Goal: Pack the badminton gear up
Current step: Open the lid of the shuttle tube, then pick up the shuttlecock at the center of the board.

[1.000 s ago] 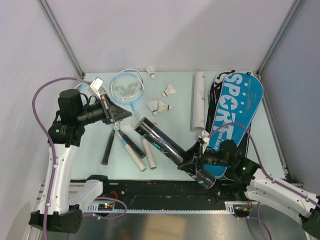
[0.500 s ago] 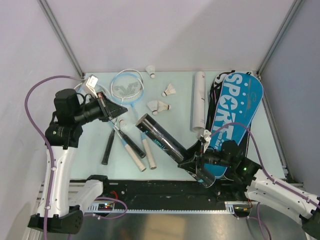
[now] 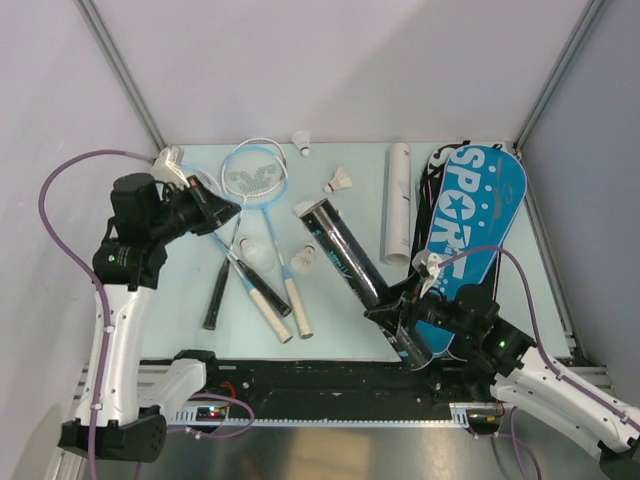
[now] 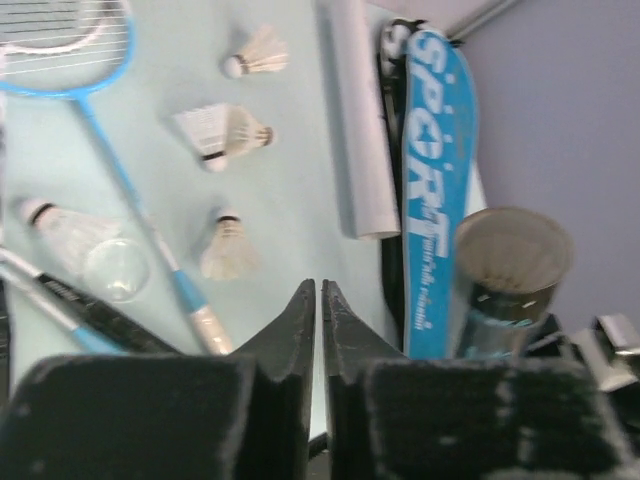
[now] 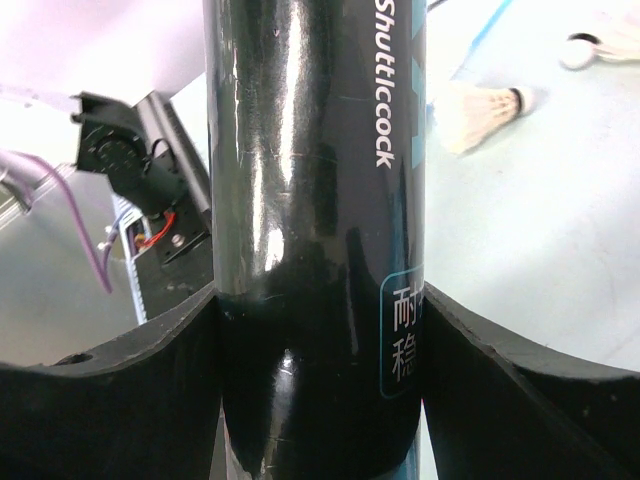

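Note:
My right gripper (image 5: 320,300) is shut on the long black tube (image 3: 350,262) near its base. The tube slants up over the table, its open end (image 4: 512,250) towards the far side. My left gripper (image 3: 232,208) is shut and empty, hovering above the rackets (image 3: 255,172), which lie crossed at the left with their handles (image 3: 270,310) towards me. Loose white shuttlecocks lie on the table: one (image 3: 301,140) at the back, one (image 3: 340,181) beside the blue racket head, one (image 3: 304,259) and another (image 3: 248,246) near the racket shafts. A stacked pair (image 4: 225,135) lies by the tube's mouth.
A blue bag marked SPORT (image 3: 470,210) lies at the right, with a white rolled tube (image 3: 397,200) along its left side. A small clear lid (image 4: 115,268) sits next to a racket shaft. Frame posts stand at the back corners.
The right arm swung the black tube, its open end moving towards the far right. Two more shuttlecocks now show by the racket shafts. The left gripper drew back to the left, still shut.

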Controlling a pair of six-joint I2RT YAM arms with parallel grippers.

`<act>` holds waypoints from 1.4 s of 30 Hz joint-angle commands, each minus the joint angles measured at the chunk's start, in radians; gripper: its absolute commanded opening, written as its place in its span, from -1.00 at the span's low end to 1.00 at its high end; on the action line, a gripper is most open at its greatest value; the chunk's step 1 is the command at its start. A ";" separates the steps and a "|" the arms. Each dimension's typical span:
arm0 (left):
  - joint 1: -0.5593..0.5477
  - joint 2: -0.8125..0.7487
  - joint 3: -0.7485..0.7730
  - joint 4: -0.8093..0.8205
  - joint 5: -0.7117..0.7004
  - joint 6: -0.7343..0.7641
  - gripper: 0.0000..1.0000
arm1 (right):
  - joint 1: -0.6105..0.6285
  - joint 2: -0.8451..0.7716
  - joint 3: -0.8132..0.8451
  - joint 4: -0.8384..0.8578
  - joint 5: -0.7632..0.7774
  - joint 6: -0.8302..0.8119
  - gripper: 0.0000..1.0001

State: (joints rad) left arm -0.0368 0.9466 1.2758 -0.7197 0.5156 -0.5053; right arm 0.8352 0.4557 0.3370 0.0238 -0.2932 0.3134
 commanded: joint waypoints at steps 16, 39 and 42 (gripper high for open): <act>-0.237 0.272 -0.112 -0.057 -0.784 0.212 0.27 | -0.041 -0.095 0.063 -0.082 0.214 0.076 -0.28; -0.330 0.794 0.324 0.153 -0.426 0.345 0.37 | -0.044 -0.128 0.061 -0.163 0.218 0.052 -0.29; -0.319 0.891 0.417 0.096 -0.321 0.390 0.29 | -0.044 -0.130 0.077 -0.192 0.215 0.050 -0.29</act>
State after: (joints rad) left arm -0.3622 1.7634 1.5688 -0.6582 0.0299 -0.1860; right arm 0.7959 0.3416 0.3397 -0.1829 -0.0864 0.3721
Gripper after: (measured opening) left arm 0.670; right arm 0.704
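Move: Ahead of the left hand and to its right, about 20 cm out, 14 cm over and some 33 cm down, two touching shuttlecocks lie on the table. A single shuttlecock lies only about 7 cm ahead and 11 cm right, and another roughly 30 cm ahead and 20 cm right, both on the table. The held tube's upper end is some 14 cm right, 4 cm ahead and slightly lower. From the right hand the pair lies about 34 cm ahead and 16 cm left. Opening its shut fingers early on, the empty left hand drops about 18 cm, drifting forward and a little left, and rolls and tips some 40 degrees to point its fingers down. It then reaches about 11 cm forward and 9 cm right, towards the touching shuttlecocks, still above the table. The right hand keeps the shuttle tube gripped and swings it clockwise about 15 degrees, shifting some 4 cm right, 2 cm forward and 2 cm down. ##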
